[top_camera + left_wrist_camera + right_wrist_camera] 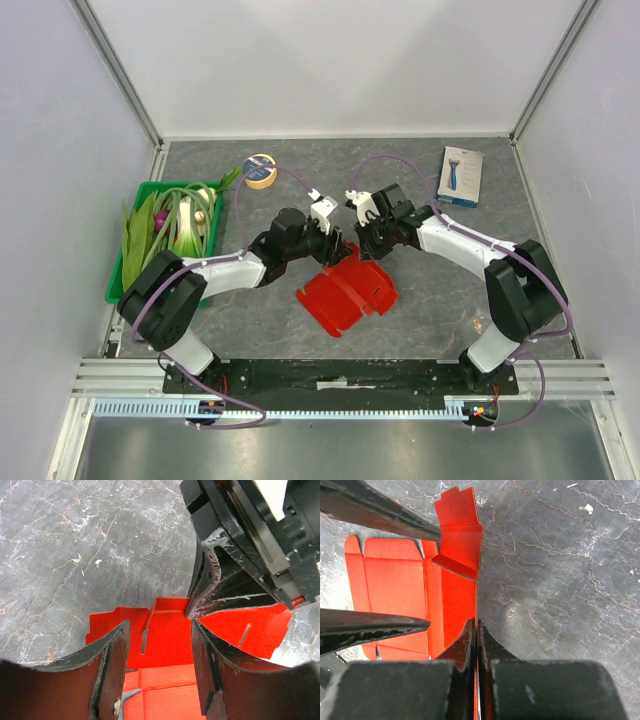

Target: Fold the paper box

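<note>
The red paper box point(345, 293) lies partly unfolded on the grey table between the two arms. In the right wrist view the paper box point(395, 585) spreads out flat at the left, with one side panel raised on edge. My right gripper point(477, 626) is shut on that upright panel's edge. My left gripper point(160, 630) is open, its fingers point(112, 670) astride the paper box point(165, 645) with nothing pinched between them. From above, my left gripper point(335, 252) and right gripper point(362, 243) meet at the blank's far edge.
A green tray point(112, 283) of leafy vegetables stands at the left. A roll of tape point(260, 171) lies at the back. A white-and-blue retail box point(460, 175) sits at the back right. White walls close in the table on three sides.
</note>
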Controlling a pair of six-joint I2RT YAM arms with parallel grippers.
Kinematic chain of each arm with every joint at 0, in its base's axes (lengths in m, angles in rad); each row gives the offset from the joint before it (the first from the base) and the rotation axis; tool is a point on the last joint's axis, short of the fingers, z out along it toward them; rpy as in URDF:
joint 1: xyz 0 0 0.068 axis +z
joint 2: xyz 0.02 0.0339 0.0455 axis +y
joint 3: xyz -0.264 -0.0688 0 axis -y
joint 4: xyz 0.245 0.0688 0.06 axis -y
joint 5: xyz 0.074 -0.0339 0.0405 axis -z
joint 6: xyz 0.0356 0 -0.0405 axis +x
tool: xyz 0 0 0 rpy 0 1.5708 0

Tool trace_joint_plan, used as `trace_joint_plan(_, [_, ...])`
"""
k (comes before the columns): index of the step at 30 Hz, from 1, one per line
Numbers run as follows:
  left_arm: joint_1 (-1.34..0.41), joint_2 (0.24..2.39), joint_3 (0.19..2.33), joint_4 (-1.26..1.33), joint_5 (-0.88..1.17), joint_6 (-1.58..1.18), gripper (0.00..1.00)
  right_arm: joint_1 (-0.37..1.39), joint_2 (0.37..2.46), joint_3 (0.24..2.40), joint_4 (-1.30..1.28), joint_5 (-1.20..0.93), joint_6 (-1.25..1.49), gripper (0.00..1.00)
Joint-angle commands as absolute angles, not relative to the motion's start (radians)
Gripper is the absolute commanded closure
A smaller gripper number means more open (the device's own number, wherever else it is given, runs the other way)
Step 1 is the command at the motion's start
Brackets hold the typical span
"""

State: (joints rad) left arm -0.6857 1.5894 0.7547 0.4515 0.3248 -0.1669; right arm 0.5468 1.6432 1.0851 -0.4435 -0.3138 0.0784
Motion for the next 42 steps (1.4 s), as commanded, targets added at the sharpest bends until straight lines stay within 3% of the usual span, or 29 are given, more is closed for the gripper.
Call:
trace_joint_plan(1, [-0.686, 1.621, 0.819, 0.486, 0.337, -0.032, 0.43, 0.551, 1.654, 1.097, -0.419, -0.342, 0.055, 1.00])
trace_joint_plan(12, [-0.698, 1.652, 0.841, 0.445, 0.330, -0.002, 0.65, 0.549, 1.647, 1.104, -0.419, -0.345, 0.052, 1.00])
trace_joint_plan(18, [-0.719, 1.661, 0.835, 0.422, 0.288, -0.002, 0.67, 0.551, 1.651, 1.115, -0.420, -0.331, 0.060, 1.00])
trace_joint_plan(23, [-0.745, 1.663, 0.830, 0.429, 0.169, -0.002, 0.85, 0.549, 1.646, 1.123, -0.422, -0.298, 0.077, 0.97])
trace_joint_plan(27, [-0.776, 1.640, 0.798, 0.487, 0.063, -0.018, 0.92, 0.549, 1.628, 1.126, -0.436, -0.233, 0.129, 0.79])
trace_joint_plan(30, [-0.793, 1.626, 0.763, 0.531, -0.032, -0.061, 0.98, 0.551, 1.583, 1.124, -0.451, -0.120, 0.225, 0.58])
trace_joint_plan(31, [-0.796, 1.618, 0.756, 0.535, -0.085, -0.077, 0.98, 0.549, 1.568, 1.124, -0.457, -0.094, 0.253, 0.45])
trace_joint_plan(33, [-0.799, 1.611, 0.744, 0.532, -0.152, -0.141, 0.98, 0.548, 1.516, 1.135, -0.486, 0.024, 0.329, 0.31])
trace_joint_plan(34, [-0.801, 1.600, 0.736, 0.546, -0.200, -0.158, 0.98, 0.548, 1.499, 1.144, -0.501, 0.059, 0.383, 0.19])
trace_joint_plan(36, [-0.802, 1.586, 0.707, 0.563, -0.250, -0.208, 0.98, 0.529, 1.450, 1.176, -0.552, 0.151, 0.443, 0.07])
trace_joint_plan(39, [-0.804, 1.566, 0.684, 0.589, -0.345, -0.261, 0.98, 0.496, 1.405, 1.222, -0.625, 0.238, 0.656, 0.02])
trace_joint_plan(42, [-0.804, 1.552, 0.672, 0.612, -0.412, -0.285, 0.98, 0.494, 1.381, 1.179, -0.582, 0.116, 0.938, 0.02])
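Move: The left hand, open, has the left corner of the red box's far wall about 2 cm ahead, 2 cm to its right and 2 cm below; the box's loose near panel is some 10 cm back and 1 cm to its left, about 5 cm down. From the right hand, already shut on that wall, the corner is roughly 4 cm to the left and 2 cm ahead; the fork box stands about 19 cm ahead and 22 cm to the right. Edging forward and slightly down by about 1.5 cm, the left hand shuts its fingers on the wall's left corner while the right keeps its pinch; it then draws the corner about 5 cm left and a little forward, turning counter-clockwise some 25 degrees. The right opens wide, lets go of the wall, and leaves up, right and forward, swinging clockwise. ##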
